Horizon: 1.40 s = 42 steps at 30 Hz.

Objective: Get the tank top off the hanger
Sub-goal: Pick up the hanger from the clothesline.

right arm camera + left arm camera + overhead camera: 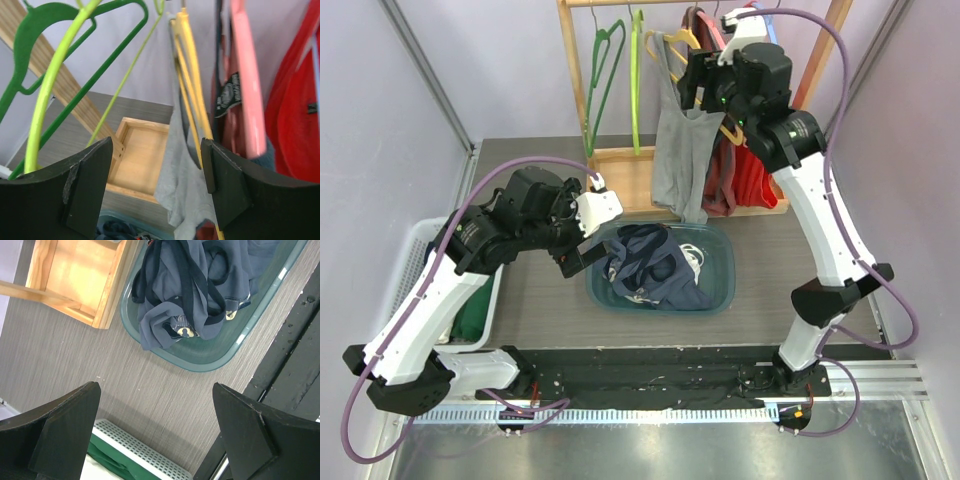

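A grey tank top (678, 150) hangs from a yellow hanger (665, 45) on the wooden rack. In the right wrist view the tank top (182, 175) drapes below the yellow hanger (189, 75), with one strap still over it. My right gripper (698, 82) is open up at the hanger's shoulder. In its own view (157, 185) the cloth and a hanger arm lie between the fingers, close to the right finger (225, 185). My left gripper (578, 256) is open and empty, high over the table beside the tub, as its own view (155, 425) shows.
A teal tub (720, 290) holds dark blue clothes (650, 265), also in the left wrist view (195, 285). A green hanger (605, 80), a lime hanger (636, 80) and red garments (750, 175) on a pink and a blue hanger (247, 90) share the rack (620, 185). A white basket (420, 250) stands left.
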Motion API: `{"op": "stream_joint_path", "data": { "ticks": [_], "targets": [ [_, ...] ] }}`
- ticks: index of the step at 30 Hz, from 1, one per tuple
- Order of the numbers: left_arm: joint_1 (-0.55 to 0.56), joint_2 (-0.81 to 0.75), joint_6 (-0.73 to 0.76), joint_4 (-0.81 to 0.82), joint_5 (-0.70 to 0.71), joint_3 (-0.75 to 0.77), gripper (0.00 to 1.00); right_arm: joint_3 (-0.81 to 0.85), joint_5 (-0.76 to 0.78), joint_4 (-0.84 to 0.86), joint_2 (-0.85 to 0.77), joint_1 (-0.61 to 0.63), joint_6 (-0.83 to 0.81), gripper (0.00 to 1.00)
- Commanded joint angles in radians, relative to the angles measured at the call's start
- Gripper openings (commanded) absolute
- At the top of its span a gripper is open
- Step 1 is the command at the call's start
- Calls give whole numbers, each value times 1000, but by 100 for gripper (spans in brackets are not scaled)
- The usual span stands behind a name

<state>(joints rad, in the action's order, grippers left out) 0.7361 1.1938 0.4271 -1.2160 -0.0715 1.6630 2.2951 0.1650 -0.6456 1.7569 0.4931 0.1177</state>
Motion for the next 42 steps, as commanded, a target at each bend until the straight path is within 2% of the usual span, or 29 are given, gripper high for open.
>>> {"op": "stream_joint_path", "data": {
  "ticks": [1,8,18,23,26,29,32,33,36,42],
  "targets": [
    [-9,-5,-5,36,1,4,100,-72,-36,67,-114,-48,22,79],
    [-15,1,-8,30,-17,11,100,-144,-96,100,-158,-106,33,79],
    [-17,-10,-7,33,-13,9,100,-174,-205,86,-111,-139,56,79],
    [-18,-17,-5,30,-11,4,100,-175,-208,73,-82,-139,62,76],
    [-20,-19,-5,32,-13,4,100,-181,-202,67,-77,-139,59,69],
    [-21,-17,-5,32,-14,3,100,-191,-197,70,-76,-137,57,57],
    [-24,-17,-7,33,-16,0,100,-200,-199,87,-77,-137,54,37],
    [-23,-19,-8,35,-13,0,100,-201,-199,93,-76,-136,54,24],
    [-24,-17,-10,36,-13,0,100,-226,-203,142,-80,-126,36,2],
    [-26,-19,-10,36,-7,-2,100,-264,-213,276,-91,-102,-31,1]
  ]
}}
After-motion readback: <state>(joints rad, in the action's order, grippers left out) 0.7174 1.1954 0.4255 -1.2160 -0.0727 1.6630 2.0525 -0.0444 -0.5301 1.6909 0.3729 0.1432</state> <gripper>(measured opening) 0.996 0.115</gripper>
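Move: The near arm of the yellow hanger, with the grey tank top on it, is just ahead of the right hand, about 2 cm out, 3 cm to its right and 5 cm lower; the grey cloth hangs some 18 cm below. The lime hanger is around 11 cm to the hand's left, the pink hanger some 8 cm to its right and 3 cm farther out. From the left hand the yellow arm is roughly 25 cm ahead, 26 cm right and 11 cm up. The yellow hanger's near arm gets pinched together with the grey cloth on it: the right hand, open, first swings about 5 cm right and slightly back, then sinks roughly 6 cm while easing forward and left, tipping down a little, before its fingers shut on the arm. Once shut, the hand shifts about 1 cm farther left. ##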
